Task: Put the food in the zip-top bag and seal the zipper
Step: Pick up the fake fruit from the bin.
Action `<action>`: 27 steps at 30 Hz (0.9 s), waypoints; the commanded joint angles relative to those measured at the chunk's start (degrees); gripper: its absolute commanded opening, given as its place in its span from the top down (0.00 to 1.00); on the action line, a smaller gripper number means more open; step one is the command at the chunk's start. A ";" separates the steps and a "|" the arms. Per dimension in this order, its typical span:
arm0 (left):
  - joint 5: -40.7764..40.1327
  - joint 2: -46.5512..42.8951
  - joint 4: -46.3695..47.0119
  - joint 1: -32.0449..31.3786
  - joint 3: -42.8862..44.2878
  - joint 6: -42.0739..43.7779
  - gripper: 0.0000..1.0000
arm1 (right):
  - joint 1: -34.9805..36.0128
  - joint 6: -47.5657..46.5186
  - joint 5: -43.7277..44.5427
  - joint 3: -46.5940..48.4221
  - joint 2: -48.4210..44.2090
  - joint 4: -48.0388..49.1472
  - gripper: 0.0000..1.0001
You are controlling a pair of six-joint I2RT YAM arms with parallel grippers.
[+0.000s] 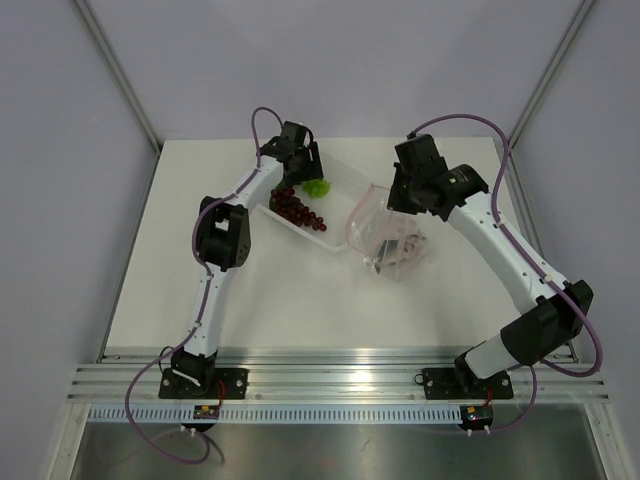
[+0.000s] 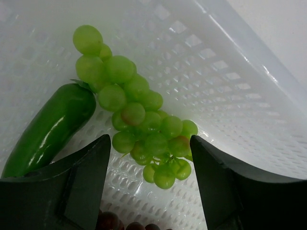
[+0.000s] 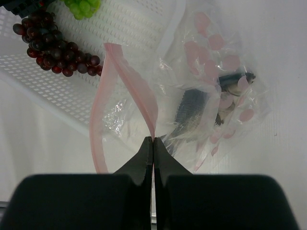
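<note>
My left gripper (image 2: 149, 146) hangs open over the white tray (image 2: 230, 96), its jaws on either side of a green grape bunch (image 2: 139, 124), apart from it. A curved green chili pepper (image 2: 48, 129) lies to the left of that bunch. The dark red grape bunch (image 1: 298, 208) lies in the same tray. My right gripper (image 3: 153, 140) is shut on the pink zipper (image 3: 136, 84) of the clear zip-top bag (image 1: 385, 235), holding the mouth up and open. A small grey fish (image 3: 192, 112) lies inside the bag.
The white tray (image 1: 345, 190) sits at the back middle of the table, touching the bag's left side. Grey walls with metal posts close in the back and sides. A metal rail (image 1: 330, 385) runs along the near edge by the arm bases.
</note>
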 commanded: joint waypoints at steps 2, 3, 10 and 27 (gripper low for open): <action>-1.72 0.28 6.41 -0.06 1.60 -1.87 0.31 | -0.30 0.35 -1.12 0.32 -1.64 1.07 1.00; -1.72 0.54 6.50 -0.06 1.86 -1.87 0.31 | -0.39 0.35 -1.20 0.40 -1.55 1.07 1.00; -1.19 3.53 6.15 -0.06 3.53 -2.40 0.30 | -0.39 0.79 -1.91 0.23 -1.82 1.34 1.00; 2.41 -2.76 8.69 -0.14 -1.38 -2.75 0.77 | -0.30 1.67 -2.26 -0.56 -2.78 1.25 1.00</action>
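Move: My left hand is already down inside the bin, open, with the green grapes just under its fingertips: the bunch's middle is about 2 cm ahead, 1 cm to the right and 3 cm below. The green pepper lies roughly 6 cm to the left, level with the hand; the red grapes are some 7 cm back and 2 cm left. From my right hand the green grapes are about 20 cm ahead, 18 cm left and 20 cm lower. I ease my left hand forward not quite 2 cm and a touch to the right over the green grapes, then drop it about 2.5 cm so the fingers straddle the middle of the bunch. Holding there, hardly turning the wrist, I close the fingers from wide open to well under half and pinch the grapes between the pads. ##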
